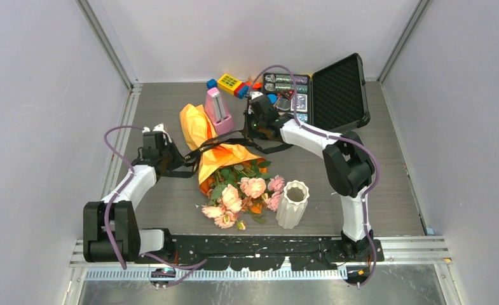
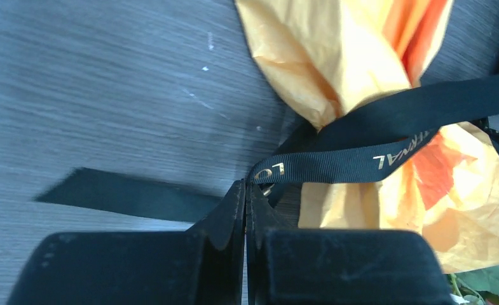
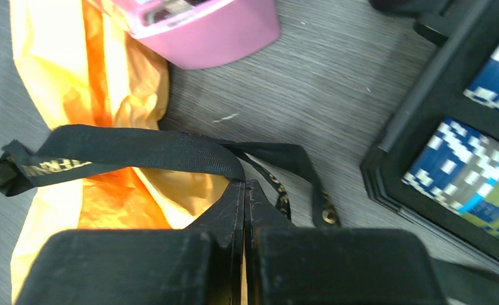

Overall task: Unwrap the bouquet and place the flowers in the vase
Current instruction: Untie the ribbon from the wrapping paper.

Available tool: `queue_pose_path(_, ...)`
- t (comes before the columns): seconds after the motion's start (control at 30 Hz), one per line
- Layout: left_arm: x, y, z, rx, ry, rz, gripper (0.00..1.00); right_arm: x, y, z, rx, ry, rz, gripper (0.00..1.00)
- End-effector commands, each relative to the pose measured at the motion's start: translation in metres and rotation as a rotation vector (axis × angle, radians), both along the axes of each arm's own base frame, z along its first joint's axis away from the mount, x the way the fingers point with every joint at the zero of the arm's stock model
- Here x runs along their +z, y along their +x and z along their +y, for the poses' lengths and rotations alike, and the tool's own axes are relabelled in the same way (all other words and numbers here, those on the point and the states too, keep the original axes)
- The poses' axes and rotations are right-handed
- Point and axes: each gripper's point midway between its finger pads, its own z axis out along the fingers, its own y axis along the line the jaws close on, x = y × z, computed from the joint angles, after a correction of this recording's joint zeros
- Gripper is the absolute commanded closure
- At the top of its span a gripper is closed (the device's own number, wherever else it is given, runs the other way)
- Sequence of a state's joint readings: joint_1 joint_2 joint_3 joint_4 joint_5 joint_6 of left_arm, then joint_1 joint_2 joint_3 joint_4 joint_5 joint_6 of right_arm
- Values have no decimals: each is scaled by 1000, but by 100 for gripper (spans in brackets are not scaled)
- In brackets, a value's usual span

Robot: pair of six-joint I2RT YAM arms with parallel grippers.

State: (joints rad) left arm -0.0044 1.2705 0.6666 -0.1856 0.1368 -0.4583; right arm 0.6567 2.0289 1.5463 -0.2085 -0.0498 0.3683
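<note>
The bouquet (image 1: 224, 166) lies mid-table in crinkled orange paper (image 2: 355, 70), pink and peach flowers (image 1: 237, 198) spilling toward the near edge. A black ribbon (image 1: 224, 144) is tied round its waist. My left gripper (image 2: 245, 184) is shut on the ribbon's left end (image 2: 335, 164), just left of the wrap. The right gripper (image 3: 245, 184) is shut on the ribbon's other end (image 3: 138, 149), to the wrap's right. The ribbon runs taut between them. Upright at the front, right of the flowers, stands the white ribbed vase (image 1: 292, 204).
A pink metronome-shaped object (image 1: 217, 109) stands just behind the wrap. An open black case (image 1: 335, 92) with poker chips sits at the back right, and small coloured toys (image 1: 231, 84) lie at the back. A loose ribbon tail (image 2: 126, 196) trails on the table.
</note>
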Motion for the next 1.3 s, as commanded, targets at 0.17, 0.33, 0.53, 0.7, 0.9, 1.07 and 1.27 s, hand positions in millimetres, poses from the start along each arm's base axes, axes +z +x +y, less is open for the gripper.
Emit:
queue_pose_path(0.17, -13, -3, 16, 113, -121, -4, 100, 21, 5, -32, -172, 45, -44, 100)
queue_pose_path(0.33, -24, -12, 27, 170, -135, 24, 100, 15, 2, -50, -233, 70, -15, 100)
queue_pose_path(0.53, -31, -18, 27, 174, -172, 43, 93, 11, -3, -57, -223, 118, 18, 96)
queue_pose_path(0.7, -21, -17, 23, 160, -196, 21, 72, 18, -8, -54, -167, 143, 19, 82)
queue_pose_path(0.9, 8, -19, 22, 138, -187, -25, 45, 37, -15, -53, -91, 146, -31, 59)
queue_pose_path(1.07, 40, -16, 12, 57, -200, -98, 39, 50, -24, -53, -28, 150, -67, 47)
queue_pose_path(1.27, 63, 6, -31, -148, -155, -141, 38, 54, -35, -48, 46, 168, -75, 43)
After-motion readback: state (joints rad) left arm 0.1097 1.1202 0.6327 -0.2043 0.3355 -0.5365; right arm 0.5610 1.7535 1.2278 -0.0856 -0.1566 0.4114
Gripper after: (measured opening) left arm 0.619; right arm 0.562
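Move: Both closed grippers hold ribbon. Take the left part to bare table about 3 cm back, 3 cm left and 6 cm below the left hand; the ribbon's crossing on the orange wrapping lies 4 cm ahead, 6 cm right. Take the right part to table 1 cm back, 7 cm right and 8 cm below the right hand; that crossing is 5 cm back, 13 cm left, the pink metronome 5 cm ahead, 8 cm left. Keep both grips and draw the ribbon apart, away from the wrapping: right gripper about 7 cm right and 3 cm down, left gripper some 4 cm down while easing left and back. Then open both to let go low over the table, and lift each clear by 6 to 7 cm, the left swinging slightly forward and right again. ##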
